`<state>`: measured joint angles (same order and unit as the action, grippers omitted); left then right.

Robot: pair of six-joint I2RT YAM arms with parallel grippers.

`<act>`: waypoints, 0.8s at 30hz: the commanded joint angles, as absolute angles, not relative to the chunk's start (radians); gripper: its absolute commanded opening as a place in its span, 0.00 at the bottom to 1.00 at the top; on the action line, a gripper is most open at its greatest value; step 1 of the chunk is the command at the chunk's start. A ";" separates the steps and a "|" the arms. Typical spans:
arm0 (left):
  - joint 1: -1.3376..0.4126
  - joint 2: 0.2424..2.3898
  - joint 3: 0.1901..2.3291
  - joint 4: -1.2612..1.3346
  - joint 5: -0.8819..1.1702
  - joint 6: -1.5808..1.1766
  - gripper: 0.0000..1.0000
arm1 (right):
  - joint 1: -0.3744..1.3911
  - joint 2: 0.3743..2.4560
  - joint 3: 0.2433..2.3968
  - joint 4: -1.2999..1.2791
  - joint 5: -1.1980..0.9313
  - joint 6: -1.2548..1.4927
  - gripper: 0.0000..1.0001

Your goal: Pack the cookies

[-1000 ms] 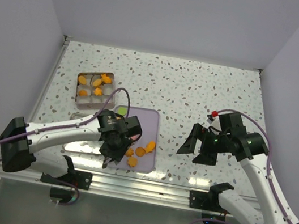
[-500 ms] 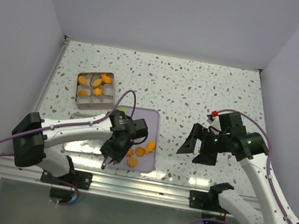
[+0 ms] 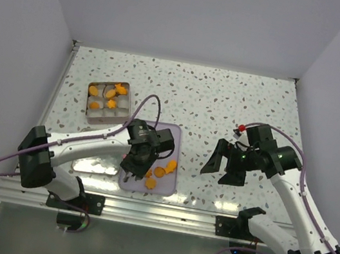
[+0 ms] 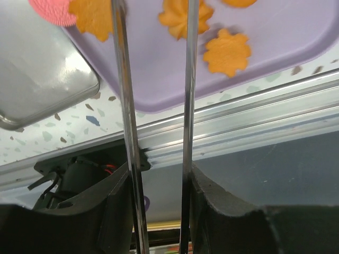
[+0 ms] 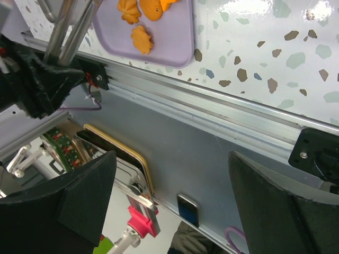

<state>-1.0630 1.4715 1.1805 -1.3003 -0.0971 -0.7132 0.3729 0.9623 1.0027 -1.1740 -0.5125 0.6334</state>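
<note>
Several orange cookies point(image 3: 161, 171) lie on a purple tray point(image 3: 169, 137), and more sit in the white cups of an open square tin point(image 3: 108, 100). My left gripper point(image 3: 133, 165) hovers over the tray's near left part, shut on metal tongs point(image 4: 125, 90). The tongs' two blades stand a little apart and run over the tray point(image 4: 275, 32), past orange flower cookies point(image 4: 228, 51) and a pink one point(image 4: 50, 8); their tips are out of frame. My right gripper point(image 3: 225, 165) hangs open and empty right of the tray. The right wrist view shows cookies point(image 5: 141, 39) near the tray's front corner.
A silver tin lid point(image 3: 95, 165) lies left of the tray at the table's near edge. The aluminium rail point(image 3: 162, 214) runs along the front. A small red piece point(image 3: 243, 127) shows on the right arm's cable. White walls stand left, right and behind.
My left gripper has shifted a little farther in over the tray with the tongs, whose blades have come slightly closer together. The right arm has barely moved.
</note>
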 commanded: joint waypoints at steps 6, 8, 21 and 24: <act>-1.016 1.467 1.385 -1.316 -0.147 -0.690 0.42 | 0.376 0.983 1.032 -1.157 -0.522 0.591 0.90; -0.953 1.457 1.410 -1.316 -0.150 -0.673 0.42 | 0.376 0.988 1.032 -1.158 -0.525 0.588 0.90; -0.539 1.508 1.623 -1.312 -0.271 -0.506 0.41 | 0.376 1.026 1.051 -1.152 -0.535 0.568 0.90; -0.473 1.545 1.654 -1.310 -0.275 -0.479 0.41 | 0.376 1.035 1.065 -1.157 -0.532 0.561 0.90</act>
<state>-0.5198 1.5188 1.6001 -1.3041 -0.2306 -0.5453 0.3729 1.0298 1.0115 -1.1728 -0.5159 0.5884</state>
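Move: From the left hand, whose metal tongs reach down and forward-right with a cookie apparently already held, the cookie box's middle lies about 29 cm ahead, 19 cm left and 10 cm below. On its way, the empty metal tin is some 10 cm ahead and 15 left, and the purple tray 11 cm ahead and 5 right, both about 11 below. From the right hand the box is roughly 26 cm ahead, 46 left, 18 below. Lifting away from the purple tray, the left hand first rises and eases about 3 cm right, then sweeps forward and left towards the cookie box: some 17 cm forward and 10 cm up overall. It turns about 25 degrees counter-clockwise while the tongs' tips swing outward, and its fingers keep squeezing the tongs. ##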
